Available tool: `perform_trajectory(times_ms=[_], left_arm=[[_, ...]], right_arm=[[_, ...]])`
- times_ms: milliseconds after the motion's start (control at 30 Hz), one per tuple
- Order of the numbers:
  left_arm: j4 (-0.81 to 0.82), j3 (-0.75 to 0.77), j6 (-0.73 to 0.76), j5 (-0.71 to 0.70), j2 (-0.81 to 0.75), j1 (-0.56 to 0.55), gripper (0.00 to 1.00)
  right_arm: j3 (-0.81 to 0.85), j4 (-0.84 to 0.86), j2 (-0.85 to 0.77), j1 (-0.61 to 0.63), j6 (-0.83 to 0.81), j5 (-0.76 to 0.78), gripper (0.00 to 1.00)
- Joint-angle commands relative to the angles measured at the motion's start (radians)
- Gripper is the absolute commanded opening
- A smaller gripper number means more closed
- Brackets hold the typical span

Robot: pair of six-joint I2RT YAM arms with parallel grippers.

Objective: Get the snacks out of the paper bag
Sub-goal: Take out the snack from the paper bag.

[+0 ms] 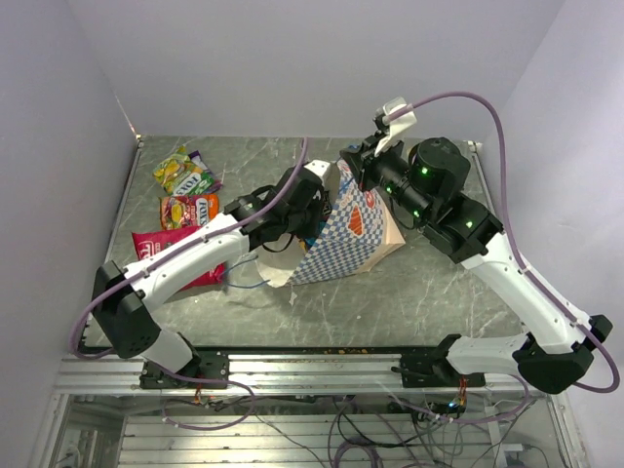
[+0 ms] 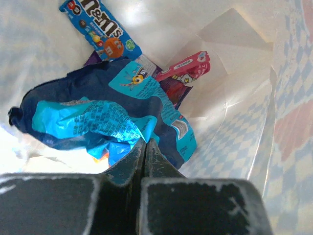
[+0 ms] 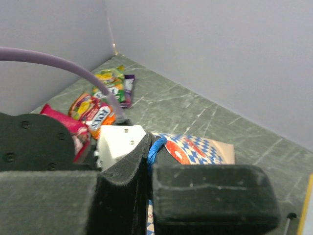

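Observation:
The blue-and-white checkered paper bag (image 1: 343, 239) lies mid-table, its mouth facing left. My left gripper (image 2: 145, 143) reaches inside it, shut on the lower edge of a crumpled blue snack packet (image 2: 105, 122). Deeper in the bag lie a blue M&M's packet (image 2: 102, 27), a pink packet (image 2: 188, 66) and a purple one (image 2: 171, 90). My right gripper (image 3: 152, 147) is above the bag's far rim, shut on its blue string handle (image 3: 159, 142). Outside the bag, at the left, lie yellow-green (image 1: 178, 168), orange (image 1: 190, 210) and red-pink (image 1: 166, 249) snacks.
The bag's other blue string handle (image 1: 246, 283) trails loose on the table in front of the bag mouth. A grey wall (image 1: 58, 146) runs close behind the taken-out snacks on the left. My left arm (image 1: 195, 249) stretches over the red-pink packet.

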Motion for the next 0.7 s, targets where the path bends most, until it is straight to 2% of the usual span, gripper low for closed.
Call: perform_trajectory(times_ms=[0, 167, 333, 533, 667], left_arm=[[0.028, 0.090, -0.014, -0.033, -0.102, 0.006, 0.07], [-0.001, 0.075, -0.029, -0.050, -0.131, 0.006, 0.07], [-0.006, 0.088, -0.063, -0.006, -0.148, 0.007, 0.07], [-0.188, 0.306, -0.087, -0.033, -0.079, 0.009, 0.07], [-0.218, 0.399, -0.109, 0.004, -0.065, 0.010, 0.07]], right_arm=[[0.055, 0.004, -0.016, 0.006, -0.048, 0.148, 0.00], [0.044, -0.007, -0.025, 0.000, -0.045, 0.266, 0.00], [0.039, -0.016, -0.015, -0.009, -0.050, 0.290, 0.00], [0.028, -0.015, -0.015, -0.017, -0.056, 0.284, 0.00], [0.039, -0.030, -0.004, -0.023, -0.058, 0.285, 0.00]])
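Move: The navy-and-blue snack is already pinched in the left hand, just inside the bag mouth, whose middle lies some 5 cm above that hand and 2 cm left, 1 cm forward. Deeper in the bag, about 10 cm below it, lie the Nerds pack, 10 cm ahead and 3 cm right, and the pink snack, 6 cm ahead and 7 cm right. From the right hand, holding the blue handle, the mouth is about 12 cm left, 4 cm back, 14 cm below. The navy-and-blue snack is drawn up towards and through the bag mouth by the left hand, about 9 cm and fastest at the end, drifting slightly left, fingers still shut on it. The right hand keeps its pinch on the blue handle and draws it some 5 cm right and a little forward, the wrist turning about 15 degrees clockwise. ##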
